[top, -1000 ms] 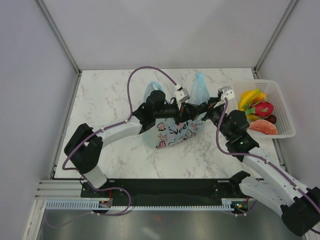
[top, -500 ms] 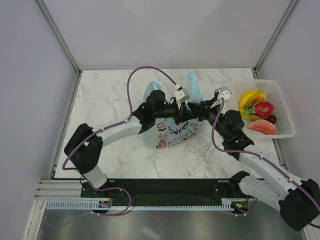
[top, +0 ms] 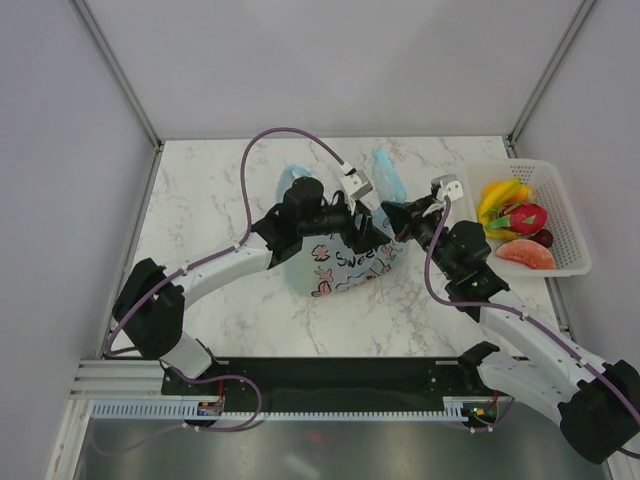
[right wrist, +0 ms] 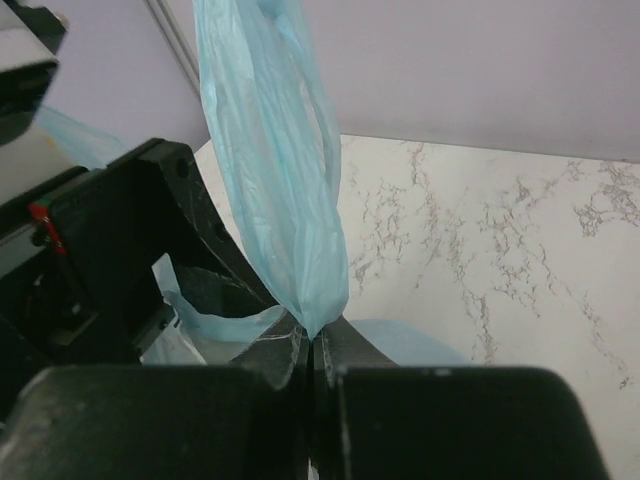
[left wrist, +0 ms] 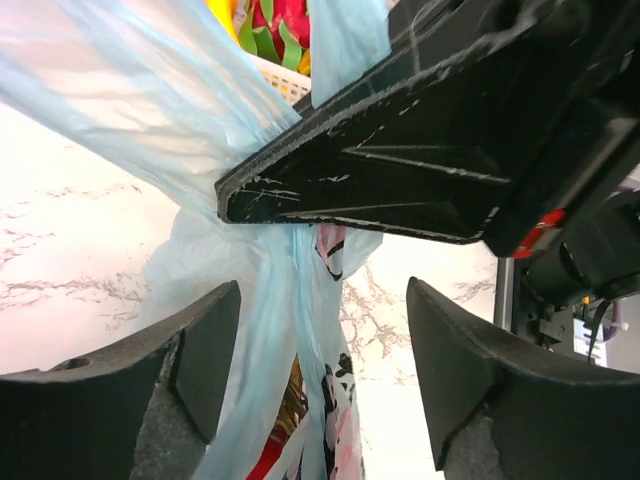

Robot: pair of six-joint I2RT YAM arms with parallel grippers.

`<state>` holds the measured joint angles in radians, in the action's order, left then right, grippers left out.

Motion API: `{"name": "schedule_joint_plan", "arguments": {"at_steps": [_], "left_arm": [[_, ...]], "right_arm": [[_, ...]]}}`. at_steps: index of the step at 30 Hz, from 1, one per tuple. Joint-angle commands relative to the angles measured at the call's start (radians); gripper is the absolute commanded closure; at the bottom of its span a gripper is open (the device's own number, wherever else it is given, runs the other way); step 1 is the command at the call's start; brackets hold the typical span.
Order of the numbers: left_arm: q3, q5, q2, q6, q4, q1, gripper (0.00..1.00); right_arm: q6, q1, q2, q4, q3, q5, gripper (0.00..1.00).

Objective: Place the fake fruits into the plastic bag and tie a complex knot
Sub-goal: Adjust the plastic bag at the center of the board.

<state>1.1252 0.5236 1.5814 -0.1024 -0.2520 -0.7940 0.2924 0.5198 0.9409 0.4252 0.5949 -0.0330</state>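
Observation:
The light-blue plastic bag (top: 345, 262) with pink doodles lies mid-table. Its right handle loop (right wrist: 270, 150) stands up from my right gripper (right wrist: 315, 345), which is shut on the handle's base. My left gripper (left wrist: 320, 370) is open just left of it. A twisted strand of the bag (left wrist: 285, 330) hangs between its fingers (left wrist: 200, 350) without being pinched. The right gripper's black fingers (left wrist: 400, 170) cross above that strand. Red and yellow shapes (left wrist: 270, 440) show through the bag. The fake fruits, bananas (top: 500, 192), dragon fruit (top: 524, 216) and an orange-red slice (top: 527, 254), lie in the basket.
The white mesh basket (top: 572, 215) stands at the table's right edge, close to my right arm. The bag's other handle loop (top: 300, 178) sticks up behind my left wrist. A purple cable (top: 270, 140) arcs over the left arm. Walls enclose the marble table (top: 200, 200).
My left gripper has opened and let go of the bag's strand. My right gripper has shut on the right handle, which shifted slightly left. The left arm's elbow swung leftward.

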Motion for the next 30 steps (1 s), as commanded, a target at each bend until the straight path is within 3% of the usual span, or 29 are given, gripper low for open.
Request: {"name": "schedule_joint_plan", "arguments": {"at_steps": [1, 3, 12, 24, 30], "left_arm": [[0.050, -0.066, -0.092, -0.031, 0.059, -0.004, 0.24], [0.067, -0.118, -0.126, -0.040, 0.080, -0.004, 0.19], [0.243, -0.244, -0.135, -0.097, 0.272, -0.004, 0.17], [0.375, -0.228, -0.017, -0.192, 0.290, -0.002, 0.12], [0.363, -0.353, 0.003, -0.286, 0.290, -0.004, 0.02]], "right_arm": [[-0.013, -0.003, -0.024, 0.026, -0.006, 0.015, 1.00], [-0.016, -0.003, -0.022, 0.023, -0.004, 0.007, 1.00], [-0.029, -0.003, -0.031, 0.006, 0.000, -0.004, 1.00], [-0.035, -0.003, -0.021, -0.005, 0.011, -0.015, 1.00], [-0.033, -0.003, -0.014, 0.004, 0.014, -0.016, 1.00]]}}
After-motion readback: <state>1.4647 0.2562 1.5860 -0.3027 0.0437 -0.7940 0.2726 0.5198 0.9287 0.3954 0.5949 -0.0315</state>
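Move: The bag handle's loop, standing up out of the right fingers, has its middle about 7 cm ahead of the left hand, 2 cm right and 10 cm above. The right fingers' pinch on it is some 2 cm ahead, 3 cm right and 4 cm higher; the bag's body lies about 2 cm back, 7 cm left and 13 cm below. From the right hand the loop's middle is about 5 cm ahead, 1 cm left and 6 cm up. Left hand climbs nearly 12 cm, opening wider, then dips forward towards the handle loop the right keeps pinching. ##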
